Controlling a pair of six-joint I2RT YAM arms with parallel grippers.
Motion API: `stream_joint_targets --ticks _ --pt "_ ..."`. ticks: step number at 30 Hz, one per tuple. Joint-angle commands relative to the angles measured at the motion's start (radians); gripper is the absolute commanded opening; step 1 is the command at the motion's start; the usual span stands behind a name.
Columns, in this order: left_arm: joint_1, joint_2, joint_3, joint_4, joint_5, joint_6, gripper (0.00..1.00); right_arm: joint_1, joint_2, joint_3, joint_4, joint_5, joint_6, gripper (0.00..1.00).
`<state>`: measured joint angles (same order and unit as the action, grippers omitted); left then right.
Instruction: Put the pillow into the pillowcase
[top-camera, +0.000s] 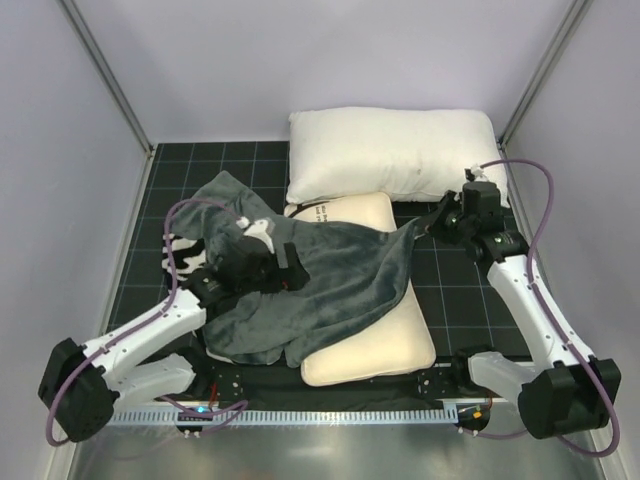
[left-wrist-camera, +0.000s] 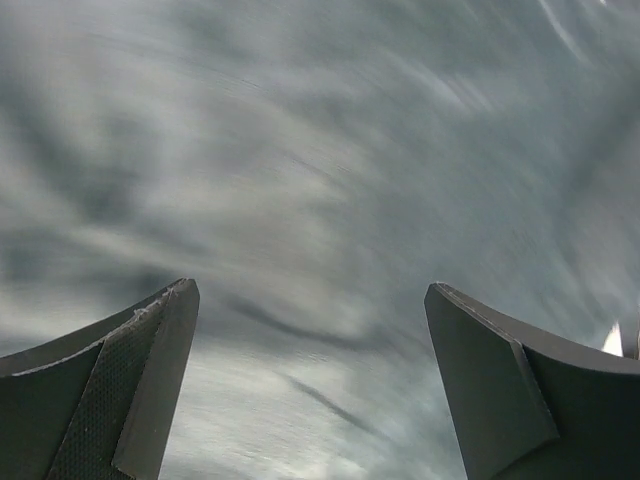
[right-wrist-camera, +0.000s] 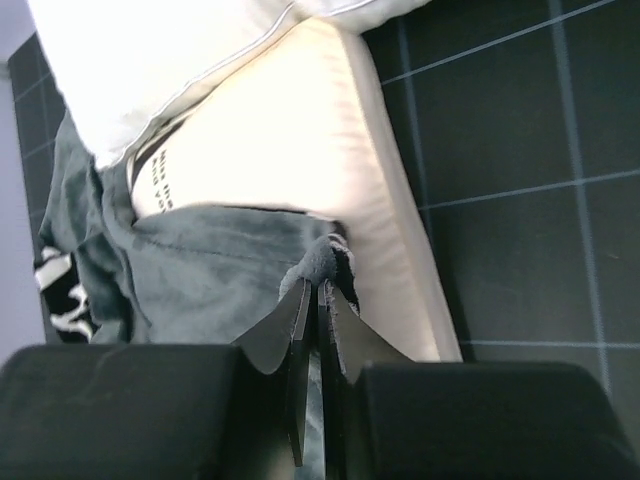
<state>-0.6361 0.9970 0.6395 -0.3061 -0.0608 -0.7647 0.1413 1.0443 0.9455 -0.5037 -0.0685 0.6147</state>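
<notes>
The cream pillow (top-camera: 372, 347) lies slantwise on the mat, its text end (top-camera: 322, 212) towards the back. The pillowcase (top-camera: 340, 275) is draped over its middle, dark grey side up, with a zebra-striped part (top-camera: 183, 250) at the left. My left gripper (top-camera: 293, 268) is open and hovers close over the grey fabric (left-wrist-camera: 320, 180), which fills the left wrist view between its fingers (left-wrist-camera: 160, 370). My right gripper (top-camera: 432, 226) is shut on the pillowcase's right corner (right-wrist-camera: 325, 262), lifted at the pillow's (right-wrist-camera: 290, 140) right edge.
A larger, puffy plain white pillow (top-camera: 395, 150) lies at the back, touching the cream pillow's far end; it also shows in the right wrist view (right-wrist-camera: 150, 60). The black gridded mat (top-camera: 470, 300) is bare to the right. Cage walls stand on both sides.
</notes>
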Motion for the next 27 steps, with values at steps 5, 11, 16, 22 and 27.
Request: stream_joint_targets --ticks 5,11,16,22,27 --pt "-0.29 0.256 0.286 0.108 -0.01 0.143 1.0 0.026 0.077 -0.007 0.296 -0.372 0.08 0.1" --pt "-0.359 0.454 0.451 0.194 0.007 0.18 1.0 0.151 0.106 0.122 0.281 -0.361 0.1 0.09" --pt "-0.364 0.555 0.541 0.254 -0.008 0.188 1.0 0.198 0.099 0.167 0.278 -0.344 0.125 0.1" --pt "-0.323 0.537 0.546 0.223 -0.154 0.18 0.14 0.201 0.042 0.151 0.17 -0.252 0.085 0.66" --pt "-0.089 0.344 0.37 0.151 -0.134 0.09 0.0 0.199 -0.059 -0.003 0.037 0.034 0.028 1.0"
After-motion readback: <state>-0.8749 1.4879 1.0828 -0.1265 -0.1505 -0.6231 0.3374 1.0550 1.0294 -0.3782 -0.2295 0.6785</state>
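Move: The left hand, open, goes for the pillowcase corner that the right fingers already pinch. That corner lies about 35 cm to its right, some 8 cm farther out and 8 cm higher. From the right hand, the open left gripper is about 35 cm to the left, 8 cm back and 8 cm lower. From the right hand, the big pillow's middle is about 24 cm ahead, 7 cm left and 13 cm below; the flat cushion's is 15 cm back, 15 cm left and 16 cm down. The two hands close in on each other for a handover: the right carries its pinched pillowcase corner about 12 cm left and 8 cm up, turning counter-clockwise, while the open left hand sweeps some 20 cm right and a little up, turning about 25 degrees clockwise, over the flat cushion towards the corner. There the left fingers shut on the gray cloth just short of the corner and the right fingers open wide and let go, after which the left draws the cloth back left and slightly forward and the right backs off a few centimetres to the right. ##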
